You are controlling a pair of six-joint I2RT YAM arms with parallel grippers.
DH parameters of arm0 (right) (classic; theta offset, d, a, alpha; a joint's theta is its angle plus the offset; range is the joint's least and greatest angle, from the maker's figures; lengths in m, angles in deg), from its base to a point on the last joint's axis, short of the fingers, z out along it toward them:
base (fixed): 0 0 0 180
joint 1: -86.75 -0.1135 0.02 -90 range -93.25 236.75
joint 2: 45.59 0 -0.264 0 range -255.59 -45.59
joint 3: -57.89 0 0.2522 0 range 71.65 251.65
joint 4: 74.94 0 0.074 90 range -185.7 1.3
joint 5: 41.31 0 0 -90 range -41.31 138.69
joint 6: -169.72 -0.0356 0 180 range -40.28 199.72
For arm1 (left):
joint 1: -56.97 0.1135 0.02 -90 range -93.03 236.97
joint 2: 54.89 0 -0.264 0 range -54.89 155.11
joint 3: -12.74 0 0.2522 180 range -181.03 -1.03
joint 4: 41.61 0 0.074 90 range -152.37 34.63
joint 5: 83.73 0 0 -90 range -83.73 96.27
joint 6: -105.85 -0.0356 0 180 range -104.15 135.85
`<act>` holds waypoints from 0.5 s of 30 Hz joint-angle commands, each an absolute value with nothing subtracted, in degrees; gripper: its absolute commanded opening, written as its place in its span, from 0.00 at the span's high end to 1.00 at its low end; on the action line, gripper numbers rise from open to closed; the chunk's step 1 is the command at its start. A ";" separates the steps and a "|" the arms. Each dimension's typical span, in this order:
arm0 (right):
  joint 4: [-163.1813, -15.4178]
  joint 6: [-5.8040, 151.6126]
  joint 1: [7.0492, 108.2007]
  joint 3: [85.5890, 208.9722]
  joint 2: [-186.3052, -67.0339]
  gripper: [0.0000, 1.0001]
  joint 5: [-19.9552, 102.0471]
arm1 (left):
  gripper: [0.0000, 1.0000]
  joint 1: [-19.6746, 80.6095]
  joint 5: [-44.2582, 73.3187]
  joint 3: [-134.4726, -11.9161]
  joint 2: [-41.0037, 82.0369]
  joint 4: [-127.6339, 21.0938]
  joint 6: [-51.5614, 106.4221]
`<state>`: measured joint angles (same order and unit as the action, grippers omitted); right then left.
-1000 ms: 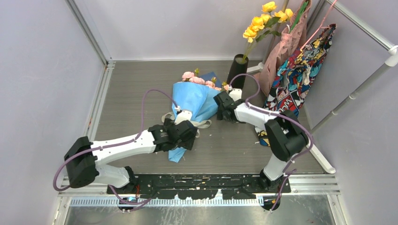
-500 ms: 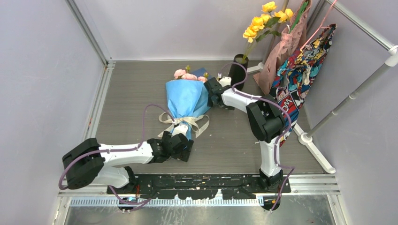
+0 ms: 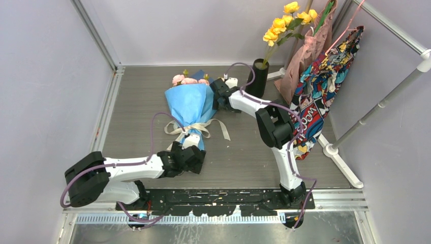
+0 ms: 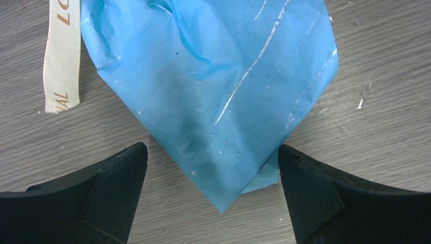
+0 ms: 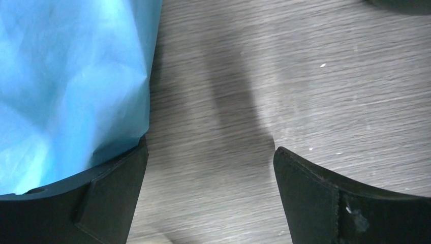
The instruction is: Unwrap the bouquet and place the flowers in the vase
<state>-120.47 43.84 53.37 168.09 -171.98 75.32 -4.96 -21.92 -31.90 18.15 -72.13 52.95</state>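
Observation:
The bouquet (image 3: 189, 104) lies on the table, a blue paper cone with pale pink flowers (image 3: 188, 80) at its far end and a cream ribbon (image 3: 195, 128) tied near the tip. My left gripper (image 3: 193, 150) is open at the cone's point. In the left wrist view the blue tip (image 4: 218, 101) reaches down between the spread fingers of the left gripper (image 4: 213, 168) without being pinched. My right gripper (image 3: 215, 97) is open beside the cone's right edge. In the right wrist view the paper (image 5: 66, 86) rests against its left finger, and the right gripper (image 5: 211, 162) has only bare table between its fingers. The black vase (image 3: 257, 78) stands at the back right.
Yellow flowers (image 3: 282, 23) stick out of the vase. A patterned bag (image 3: 325, 86) and a pink one (image 3: 305, 56) hang on a white rack (image 3: 356, 122) at the right. A loose ribbon end (image 4: 62, 56) lies left of the cone tip. Walls close the left and back.
The bouquet slid left and toward the back wall. My right gripper followed along its right side. My left gripper drew back off the cone to its tip.

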 commanded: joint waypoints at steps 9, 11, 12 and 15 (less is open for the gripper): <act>-113.51 47.30 51.90 155.65 -155.19 0.02 75.56 | 0.00 -5.51 -29.86 -27.87 1.90 -71.41 57.14; -111.52 47.29 51.66 151.84 -150.64 0.02 74.78 | 0.00 -5.67 -31.17 -28.23 -2.45 -72.55 55.69; -110.83 47.33 51.44 150.07 -148.83 0.02 74.71 | 0.00 -5.67 -32.02 -28.58 -4.42 -73.17 55.18; -108.49 49.05 50.31 144.98 -145.37 0.03 73.80 | 0.00 -5.62 -33.58 -29.02 -10.09 -73.08 53.08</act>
<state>-114.99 46.73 51.55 149.07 -152.28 74.60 -5.36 -28.28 -27.26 -4.00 -73.39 55.58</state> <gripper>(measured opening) 0.977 0.995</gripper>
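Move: Near the left hand, the ribbon's left end lies about 5 cm ahead and 9 cm left, with the wrapper's tail tip some 3 cm behind and the ribbon knot about 15 cm ahead, 1 cm right. From the right hand, the ribbon's right end lies roughly 14 cm back and 1 cm right, the knot 10 cm back and 14 cm left, the bouquet 15 cm left and level, the black vase 6 cm ahead and 12 cm right. Lifting clear of the blue wrapper's tail, the left hand rises about 7 cm, speeding up, and tips by nearly 20 degrees, fingers swinging up and its left side dropping. The right hand leaves the bouquet's right flank, drawing back about 5 cm towards the ribbon's right end and then climbing as much again, with a slight shift right at the end. Both grippers stay wide open. ##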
